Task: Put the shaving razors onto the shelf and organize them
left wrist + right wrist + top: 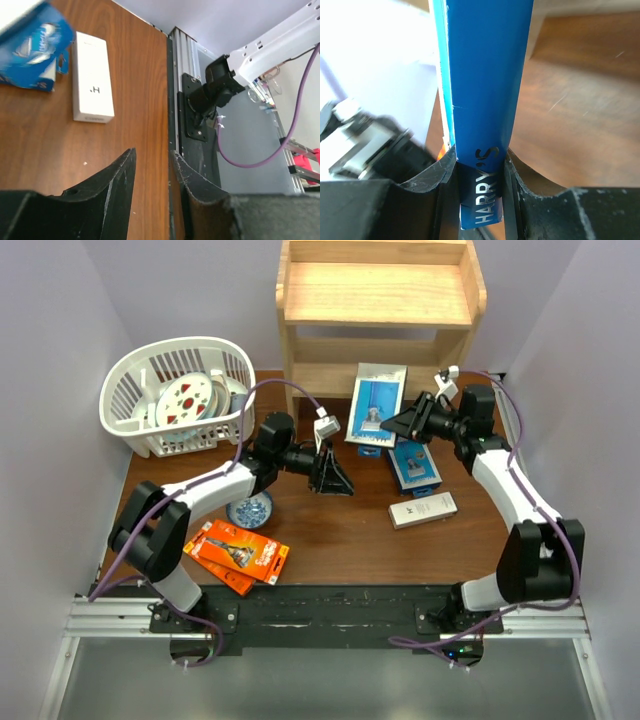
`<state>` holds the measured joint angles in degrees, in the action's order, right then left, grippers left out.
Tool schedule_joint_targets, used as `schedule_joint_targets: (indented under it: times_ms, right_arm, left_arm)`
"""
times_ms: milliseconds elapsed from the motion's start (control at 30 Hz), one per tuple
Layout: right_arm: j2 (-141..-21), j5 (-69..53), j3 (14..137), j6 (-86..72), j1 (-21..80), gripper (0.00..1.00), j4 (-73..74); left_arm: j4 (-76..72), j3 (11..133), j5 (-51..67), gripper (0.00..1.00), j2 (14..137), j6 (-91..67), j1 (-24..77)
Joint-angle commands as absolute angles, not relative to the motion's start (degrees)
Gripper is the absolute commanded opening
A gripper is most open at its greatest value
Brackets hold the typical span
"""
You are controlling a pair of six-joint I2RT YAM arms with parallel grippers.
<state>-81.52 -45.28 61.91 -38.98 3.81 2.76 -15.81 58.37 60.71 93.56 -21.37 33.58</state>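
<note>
The pine shelf [378, 300] stands at the back centre. My right gripper [392, 422] [480, 156] is shut on the edge of a blue Harry's razor pack [376, 403] [485, 75], holding it just in front of the shelf's lower tier. A second blue pack [415, 465] [30, 55] lies on the table below it, and a white razor box [423, 510] [92, 75] lies nearer still. Two orange razor packs [237, 553] lie stacked at the front left. My left gripper [333, 478] [152, 152] hangs open over the table's middle, nothing between its fingers.
A white slotted basket [130, 400] holding plates stands at the back left. A small blue-patterned bowl [248, 510] sits beneath my left forearm. White walls close in both sides, and the metal base rail [320, 605] runs along the front edge.
</note>
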Motion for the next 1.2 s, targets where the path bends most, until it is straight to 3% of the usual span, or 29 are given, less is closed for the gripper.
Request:
schedule_joint_targets:
  times_ms: [0,500,567,733,767,933,1067,1167]
  right_arm:
    - [-84.81,-44.21,68.46,-41.04,2.37,0.11,-3.6]
    - [-93.51,-37.98,77.52,-44.21,0.61,0.14,-6.5]
    - [-93.69,-35.7,78.66,-45.08,0.62,0.22,-5.11]
    - [-92.73,-28.41,79.02,-47.9,0.62,0.68,-0.19]
    - [-92.38,-27.87,78.93,-47.99,0.62,0.72,-0.18]
    - [-90.0,-27.33,77.87,-48.08,0.53,0.82,1.49]
    - [-88.95,-26.55,76.99,-48.08,0.61,0.85,1.93]
    - [-88.51,-26.02,76.38,-47.99,0.53,0.89,1.85]
  left_arm:
    - [-16.43,62.75,60.21,0.38,95.1,-19.42,33.4]
    - [-20.92,58.18,59.24,0.37,94.31,-21.97,36.3]
    - [-20.83,58.45,59.41,0.37,94.66,-21.97,36.56]
    - [-20.83,59.32,58.63,0.36,95.27,-21.62,36.74]
    - [-20.13,59.67,56.88,0.35,95.71,-21.19,36.91]
    - [-4.18,69.24,45.9,0.3,99.21,-5.48,38.76]
    - [-3.07,75.66,29.15,0.17,102.3,-0.27,38.94]
    - [-2.29,83.72,23.75,0.06,106.42,4.47,38.76]
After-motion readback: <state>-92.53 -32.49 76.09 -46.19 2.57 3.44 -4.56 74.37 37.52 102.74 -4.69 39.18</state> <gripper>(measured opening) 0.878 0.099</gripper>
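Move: The right hand already pinches a blue razor box by its near right part, the box's middle some 5 cm ahead and 3 cm left of its grip. The shelf's middle board has its centre roughly 14 cm ahead, 4 cm left and slightly below. On the table, some 23 cm below, another razor box lies 4 cm back and 3 cm right, and the white box 13 cm back and 5 cm right. From the empty left hand, the held box is about 17 cm ahead, 9 cm right and 4 cm higher. The right hand carries the pinched razor box forward about 9 cm and slightly right into the shelf's middle opening, its wrist turning some 15 degrees clockwise, then spreads its fingers wide at the board's front edge and lets go of the box while staying beside it. The empty left hand hovers below and in front of the shelf until that release, then swings forward about 8 cm and some 3 cm right towards the shelf front, tilting upward as its half-open fingers draw nearly shut. ##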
